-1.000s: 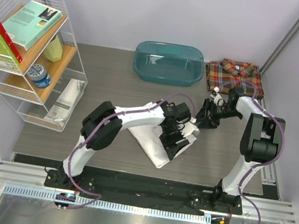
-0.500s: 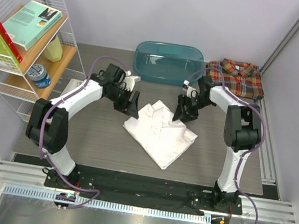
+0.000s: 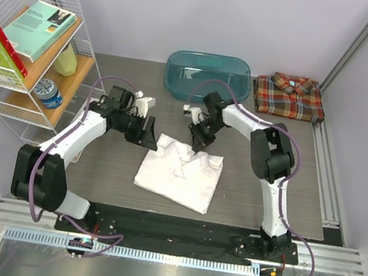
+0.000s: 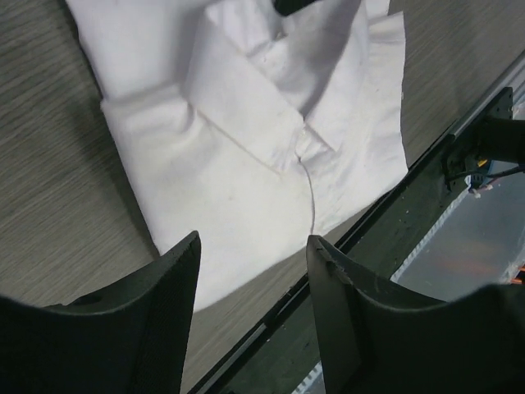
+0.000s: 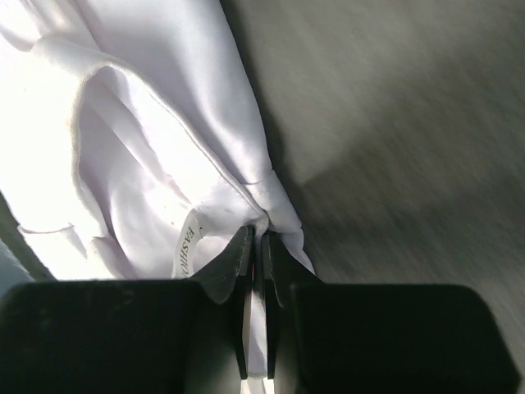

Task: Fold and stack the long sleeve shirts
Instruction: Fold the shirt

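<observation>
The white long sleeve shirt [image 3: 180, 172] lies folded, collar up, in the middle of the table. My right gripper [image 3: 198, 139] is at its far collar edge, jaws shut on a pinch of white cloth [image 5: 279, 205] beside the neck label; the gripper [image 5: 256, 240] shows it closely. My left gripper [image 3: 151, 135] hovers just off the shirt's far left corner, open and holding nothing. Seen from the left wrist, the shirt [image 4: 254, 139] lies ahead of the open left gripper [image 4: 253, 246]. The plaid long sleeve shirt [image 3: 292, 97] rests folded at the back right.
A teal tub [image 3: 207, 77] stands at the back centre, just behind the right arm. A white wire rack [image 3: 40, 73] with books and bottles fills the left side. A black rail [image 3: 176, 229] runs along the near table edge.
The right gripper has moved left to the collar and shut on the cloth. The white shirt has shifted left and lies flatter. The left gripper has drawn slightly left, staying open.
</observation>
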{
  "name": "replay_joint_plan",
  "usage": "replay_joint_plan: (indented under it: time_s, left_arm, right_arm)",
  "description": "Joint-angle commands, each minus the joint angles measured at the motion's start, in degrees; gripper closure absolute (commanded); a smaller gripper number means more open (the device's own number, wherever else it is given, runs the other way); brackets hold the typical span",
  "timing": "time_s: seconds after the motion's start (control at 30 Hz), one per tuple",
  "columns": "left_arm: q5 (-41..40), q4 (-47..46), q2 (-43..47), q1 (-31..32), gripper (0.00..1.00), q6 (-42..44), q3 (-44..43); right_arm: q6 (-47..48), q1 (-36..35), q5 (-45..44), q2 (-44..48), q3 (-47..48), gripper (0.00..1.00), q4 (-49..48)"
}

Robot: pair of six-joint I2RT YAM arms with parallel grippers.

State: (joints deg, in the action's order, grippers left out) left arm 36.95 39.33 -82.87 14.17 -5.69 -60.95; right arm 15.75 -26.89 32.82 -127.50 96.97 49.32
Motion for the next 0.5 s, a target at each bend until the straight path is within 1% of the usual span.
replay_joint_plan:
  time_s: [0.0,0.13,0.17,0.23,0.27,0.3,0.33,0.37,0.43,0.47]
  left_arm:
    - [2.69,-4.69,2.63,-2.31,0.44,-2.65,3.98]
    - [1.11,-6.63,1.23,-4.50,0.44,-5.11,5.75]
    - [1.11,-6.72,0.61,-4.59,0.44,-5.29,5.75]
    - [1.72,-6.81,-1.32,-4.59,0.44,-4.94,5.14]
    - [1.64,-6.90,-2.02,-4.68,0.43,-4.33,4.35]
    - [1.98,-6.90,-3.16,-4.60,0.40,-3.28,3.91]
    - [2.60,-6.38,-3.78,-4.51,0.39,-2.14,3.30]
    - [2.95,-5.50,-4.57,-4.33,0.39,0.74,1.73]
    - [2.52,-3.83,-6.42,-4.07,0.41,2.52,0.40]
    - [2.51,-3.30,-6.95,-3.98,0.44,3.83,-0.48]
  right_arm:
    - [13.24,-6.50,-7.58,2.43,-2.39,0.87,0.08]
    - [13.87,-5.19,-11.36,5.59,0.93,0.73,-0.02]
    - [13.26,-4.58,-11.55,6.47,1.81,0.65,0.16]
    - [10.03,-2.30,-9.80,9.19,5.05,0.54,2.34]
    - [8.70,-1.33,-8.75,10.33,5.86,0.45,3.32]
    - [7.03,-0.53,-7.69,12.26,5.86,0.42,4.02]
    - [5.54,0.34,-6.46,13.76,5.08,0.41,5.07]
    - [3.09,2.18,-3.41,14.99,3.68,0.40,5.43]
    - [0.79,3.68,-2.06,18.60,-2.02,0.41,5.96]
    - [-0.36,4.91,-0.40,19.56,-4.40,0.42,6.22]
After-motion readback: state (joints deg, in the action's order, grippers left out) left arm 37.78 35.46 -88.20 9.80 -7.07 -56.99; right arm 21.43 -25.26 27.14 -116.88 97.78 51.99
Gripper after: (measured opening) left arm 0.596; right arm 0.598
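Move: The right gripper already pinches the shirt's far edge beside the neckline, right at its fingertips. From this hand, the shirt's far-right corner lies about 10 cm right and 1 cm back, and the blue tub's middle some 27 cm ahead, straight in line. The half-open left gripper hangs about 12 cm above the shirt: its far-left corner lies roughly 8 cm ahead, level sideways; the near-left corner 9 cm back and 6 cm left. Draw the pinched far edge about 3 cm left and a little back with the right gripper, turning it counter-clockwise, then open and let go, and lift some 7 cm while swinging forward and back to the right, clear of the shirt. Meanwhile lower the left gripper about 4 cm towards the shirt's left side, easing slightly left, fingers still half open. ##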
